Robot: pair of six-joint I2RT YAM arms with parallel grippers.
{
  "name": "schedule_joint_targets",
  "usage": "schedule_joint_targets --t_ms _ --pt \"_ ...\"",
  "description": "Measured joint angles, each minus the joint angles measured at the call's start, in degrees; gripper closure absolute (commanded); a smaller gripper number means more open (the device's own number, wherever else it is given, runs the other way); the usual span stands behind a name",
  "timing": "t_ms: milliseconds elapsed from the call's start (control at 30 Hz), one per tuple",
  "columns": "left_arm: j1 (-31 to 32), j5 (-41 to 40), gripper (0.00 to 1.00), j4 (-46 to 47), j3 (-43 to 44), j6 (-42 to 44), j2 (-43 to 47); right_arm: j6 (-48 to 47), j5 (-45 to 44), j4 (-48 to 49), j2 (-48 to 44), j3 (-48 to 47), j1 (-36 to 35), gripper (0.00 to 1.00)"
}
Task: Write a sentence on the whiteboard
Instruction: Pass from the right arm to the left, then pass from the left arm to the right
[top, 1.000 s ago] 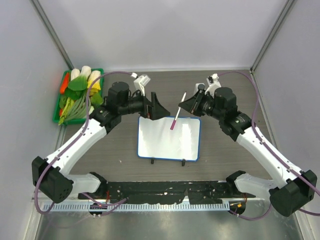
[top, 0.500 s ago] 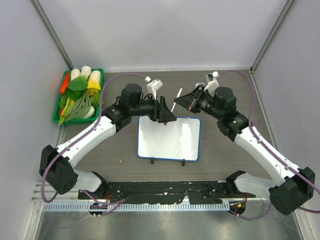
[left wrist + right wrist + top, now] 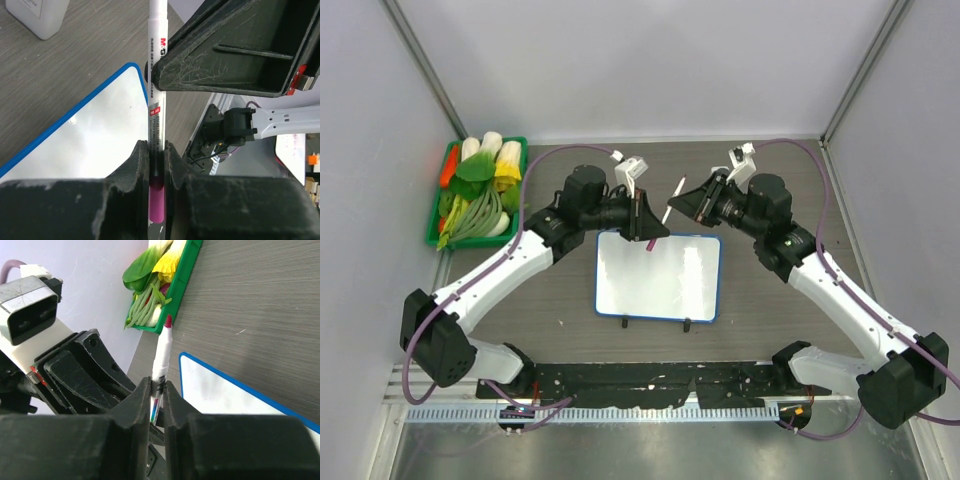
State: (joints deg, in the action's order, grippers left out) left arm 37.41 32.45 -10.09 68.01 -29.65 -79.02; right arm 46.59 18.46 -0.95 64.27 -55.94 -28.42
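The whiteboard lies flat mid-table, white with a thin blue rim and a blank face; no sentence is in view. Above its far edge a white marker slants between both grippers. My right gripper is shut on the marker's barrel, and its dark red end points away. My left gripper is shut on the pink cap at the marker's lower end. In the left wrist view one black right finger crosses the barrel.
A green tray of vegetables sits at the far left, also in the right wrist view as a green tray. A white bottle stands beyond the board. Two black clip feet hold the board's near edge.
My left arm swung in from the left and its jaws closed on the marker's pink cap. My right gripper kept holding the marker high above the board.
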Motion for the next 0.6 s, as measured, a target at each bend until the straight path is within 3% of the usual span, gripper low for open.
schedule_joint_targets --t_ms 67,100,133,200,300,600 --pt "0.24 -1.03 1.0 -1.99 0.59 1.51 0.02 -1.84 0.2 -0.72 -0.04 0.0 -0.04 0.42" --pt "0.33 -1.79 1.0 -3.21 0.94 2.16 0.09 -3.26 0.07 -1.51 -0.2 -0.02 -0.09 0.34" --pt "0.31 -2.64 1.0 -4.5 1.33 3.17 0.22 -4.72 -0.11 -2.71 -0.57 -0.02 -0.09 0.19" --pt "0.28 -3.98 1.0 -6.86 1.75 5.05 1.07 -7.45 -0.55 -4.76 -1.66 -0.02 0.0 0.07" --pt "0.07 -6.21 1.0 -12.79 3.08 9.35 3.72 -11.63 -0.9 -7.21 -4.31 -0.37 0.46 0.01" --pt "0.09 -7.43 1.0 -34.82 13.49 24.37 6.99 -26.99 6.4 -14.29 -5.64 -10.23 1.92 0.01"
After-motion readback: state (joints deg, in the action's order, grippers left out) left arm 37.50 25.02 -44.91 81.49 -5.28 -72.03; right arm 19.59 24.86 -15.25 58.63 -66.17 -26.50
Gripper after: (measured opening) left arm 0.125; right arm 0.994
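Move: Both hands already grip the marker, its middle some 2 cm ahead, 2 cm right and 2 cm above the left hand. The whiteboard's middle lies about 4 cm ahead of the left hand, 1 cm right and 25 cm below; the white bottle about 20 cm ahead and 15 cm right. From the right hand, the marker's middle is roughly 2 cm back, 2 cm left and 2 cm below. Right fingers open wide off the marker, rising 5 cm; the left keeps its pinch, drawing it 7 cm left. ##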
